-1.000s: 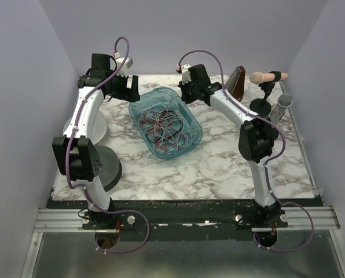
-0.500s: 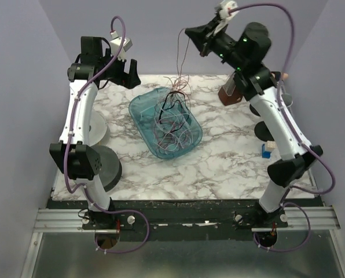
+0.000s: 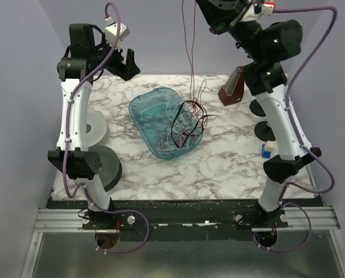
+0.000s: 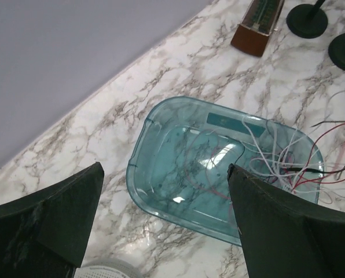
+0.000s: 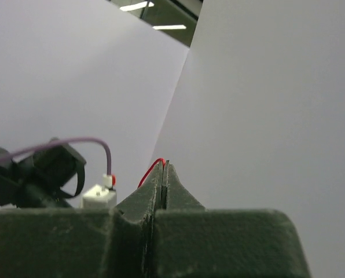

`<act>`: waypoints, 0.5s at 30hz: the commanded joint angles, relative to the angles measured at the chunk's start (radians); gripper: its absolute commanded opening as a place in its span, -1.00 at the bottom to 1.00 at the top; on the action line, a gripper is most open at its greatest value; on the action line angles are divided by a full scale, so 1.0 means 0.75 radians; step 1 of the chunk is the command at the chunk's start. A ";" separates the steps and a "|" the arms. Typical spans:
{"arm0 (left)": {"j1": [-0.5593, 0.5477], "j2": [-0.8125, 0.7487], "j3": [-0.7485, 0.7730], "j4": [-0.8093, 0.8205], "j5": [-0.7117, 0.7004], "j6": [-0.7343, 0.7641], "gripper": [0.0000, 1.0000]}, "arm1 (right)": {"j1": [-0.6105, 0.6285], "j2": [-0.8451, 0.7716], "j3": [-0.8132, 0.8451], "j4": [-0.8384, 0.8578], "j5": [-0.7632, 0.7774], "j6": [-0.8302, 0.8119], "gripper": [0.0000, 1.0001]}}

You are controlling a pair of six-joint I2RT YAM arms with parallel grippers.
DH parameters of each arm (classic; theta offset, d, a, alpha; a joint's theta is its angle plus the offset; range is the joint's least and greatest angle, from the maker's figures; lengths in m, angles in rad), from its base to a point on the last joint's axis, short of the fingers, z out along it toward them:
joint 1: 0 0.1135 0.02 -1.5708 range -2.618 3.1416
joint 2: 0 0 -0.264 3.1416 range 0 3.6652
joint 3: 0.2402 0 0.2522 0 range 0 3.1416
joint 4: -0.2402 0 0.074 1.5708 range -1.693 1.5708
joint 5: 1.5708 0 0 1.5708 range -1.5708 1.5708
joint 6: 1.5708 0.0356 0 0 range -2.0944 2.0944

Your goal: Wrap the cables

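The cables point(image 3: 187, 124) are a tangle of thin red, black and white wires, hanging partly lifted over the right end of a clear teal bin point(image 3: 139, 107). A red strand runs straight up from the tangle to my right gripper point(image 3: 202, 4), raised high at the view's top edge. In the right wrist view this gripper point(image 5: 165, 165) is shut on the red wire, which curls out at its tips. My left gripper point(image 3: 126, 65) hovers open and empty, high behind the bin's left end. Its view looks down between the fingers point(image 4: 74, 214) at the bin point(image 4: 138, 168) and cables point(image 4: 288, 162).
A brown metronome point(image 3: 233, 87) stands at the back right, with black round stands point(image 3: 259, 107) beside it. A small blue item point(image 3: 267, 149) lies near the right arm. A white disc point(image 3: 94, 127) and a grey disc point(image 3: 106, 165) sit at the left.
My right arm has swung up from the bin to the top of the view, drawing the cables up and toward the bin's right end. The left gripper has risen slightly and stayed open.
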 commanded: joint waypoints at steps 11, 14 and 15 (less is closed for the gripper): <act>-0.225 0.037 0.328 0.521 0.492 -0.294 0.98 | 0.005 0.108 -0.120 0.008 -0.332 0.142 -0.99; -0.280 0.045 0.311 0.481 0.474 -0.210 0.98 | 0.005 0.114 -0.135 -0.014 -0.340 0.155 -0.99; -0.295 0.045 0.303 0.468 0.436 -0.194 0.97 | 0.005 0.110 -0.147 -0.016 -0.354 0.155 -0.99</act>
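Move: The red cable I'm after hangs doubled from my shut right fingers; its upper end is some 20 cm to the right of my open left hand, about 12 cm back and 24 cm higher. The cable tangle lies about 19 cm to my left hand's right and 28 cm below, and the tray is about level with it, 11 cm right and 36 cm down. From my right hand, the left gripper is about 12 cm ahead, 20 cm left and 31 cm lower. I lift my left hand about 14 cm while swinging it some 12 cm right and a little back, turning its fingers clockwise and tipping them up, still wide open, until they come round the red strands just under my right fingers. My right hand keeps its pinch and brings the cable down about 9 cm, leftward and slightly forward, to meet it. ##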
